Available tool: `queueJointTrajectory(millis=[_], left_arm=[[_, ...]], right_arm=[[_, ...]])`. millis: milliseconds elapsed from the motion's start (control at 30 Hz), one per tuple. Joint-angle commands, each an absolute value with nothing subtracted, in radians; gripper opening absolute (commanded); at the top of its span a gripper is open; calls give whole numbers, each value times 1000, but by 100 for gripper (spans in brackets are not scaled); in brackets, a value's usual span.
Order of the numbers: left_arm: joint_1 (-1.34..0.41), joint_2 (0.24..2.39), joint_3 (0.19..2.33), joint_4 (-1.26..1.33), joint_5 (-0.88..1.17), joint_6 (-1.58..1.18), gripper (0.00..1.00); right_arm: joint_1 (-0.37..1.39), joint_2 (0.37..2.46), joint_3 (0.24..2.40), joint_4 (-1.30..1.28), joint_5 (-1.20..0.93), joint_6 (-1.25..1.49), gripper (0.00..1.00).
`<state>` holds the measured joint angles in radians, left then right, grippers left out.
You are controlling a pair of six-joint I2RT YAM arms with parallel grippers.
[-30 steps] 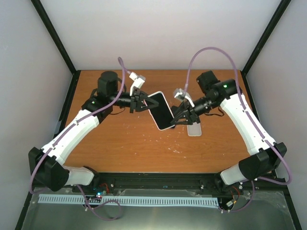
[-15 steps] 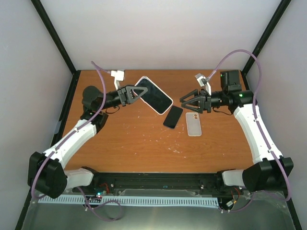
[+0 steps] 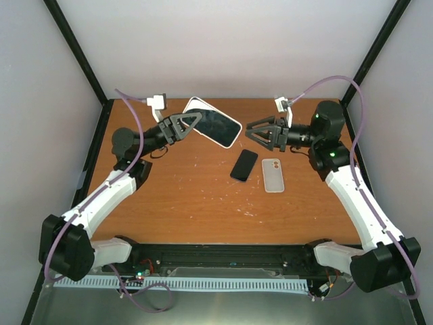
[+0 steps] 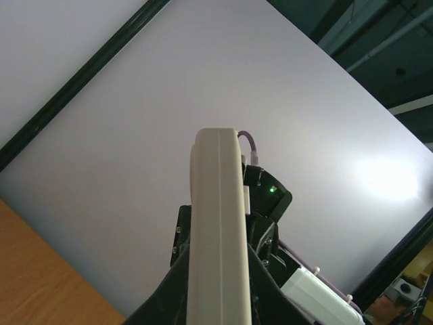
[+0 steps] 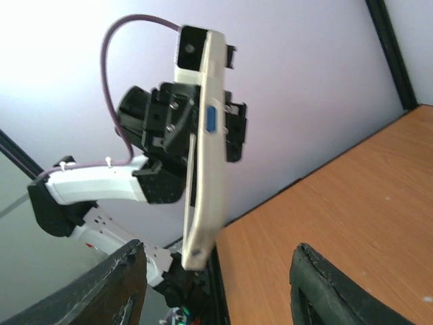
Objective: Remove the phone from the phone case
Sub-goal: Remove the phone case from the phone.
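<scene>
My left gripper is shut on the end of a white phone case, holding it in the air over the back of the table, the dark screen of the phone in it turned up. In the left wrist view the case stands edge-on between the left gripper's jaws. A black phone lies flat on the table, apart from both grippers. My right gripper hovers open just right of the case, with nothing between its fingers. The right wrist view has the case edge-on ahead of the open right gripper.
A small white slab with a camera cut-out lies on the wooden table just right of the black phone. Black frame posts and pale walls close in the table at the back and sides.
The two grippers have drawn apart. The left lifted the case back and to the left; the right opened and moved back and up. The black phone still lies on the table.
</scene>
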<state>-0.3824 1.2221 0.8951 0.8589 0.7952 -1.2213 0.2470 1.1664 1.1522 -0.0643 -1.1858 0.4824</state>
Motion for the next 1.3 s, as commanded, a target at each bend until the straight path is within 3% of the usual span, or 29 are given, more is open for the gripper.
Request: queueJointTrajectory(millis=[0,233,333,567,833,1100,1267], left_arm=[[-386,1217,893,1008,756,-1284,0],[-387,1216,873,1037,750,-1305,0],[-387,1219,869,1047,749,-1311,0],[-387,1225,859,1058,746,-1316,0],[-388,1241,858,1074,750,-1322,0],[-388,1264,852,1099,763,-1330,0],[-388,1306,846,1143,785,-1323,0]], right_arm=[[301,1199,1163,187,-1128,705,57],[309,1252,1098,525,-1176,1011,38],[310,1253,1087,560,-1172,1043,37],[324,1240,1079,513,-1161,1011,44],[358,1254,1074,507,-1179,1017,32],[359,1263,1047,692,-1186,1165,16],[358,1265,1017,870,-1183,1300,13]])
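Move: The cased phone, held by its left end, has its middle about 11 cm left of the right hand, 2 cm ahead and slightly above. On the table, roughly 37 cm below that hand, the black phone lies about 5 cm ahead and straight below sideways; the grey case lies 2 cm ahead and 11 cm right. From the left hand the cased phone's middle is about 4 cm right and 1 cm back. Right hand goes 3 cm left and 2 cm up, pinching the cased phone's right end; left keeps hold. ##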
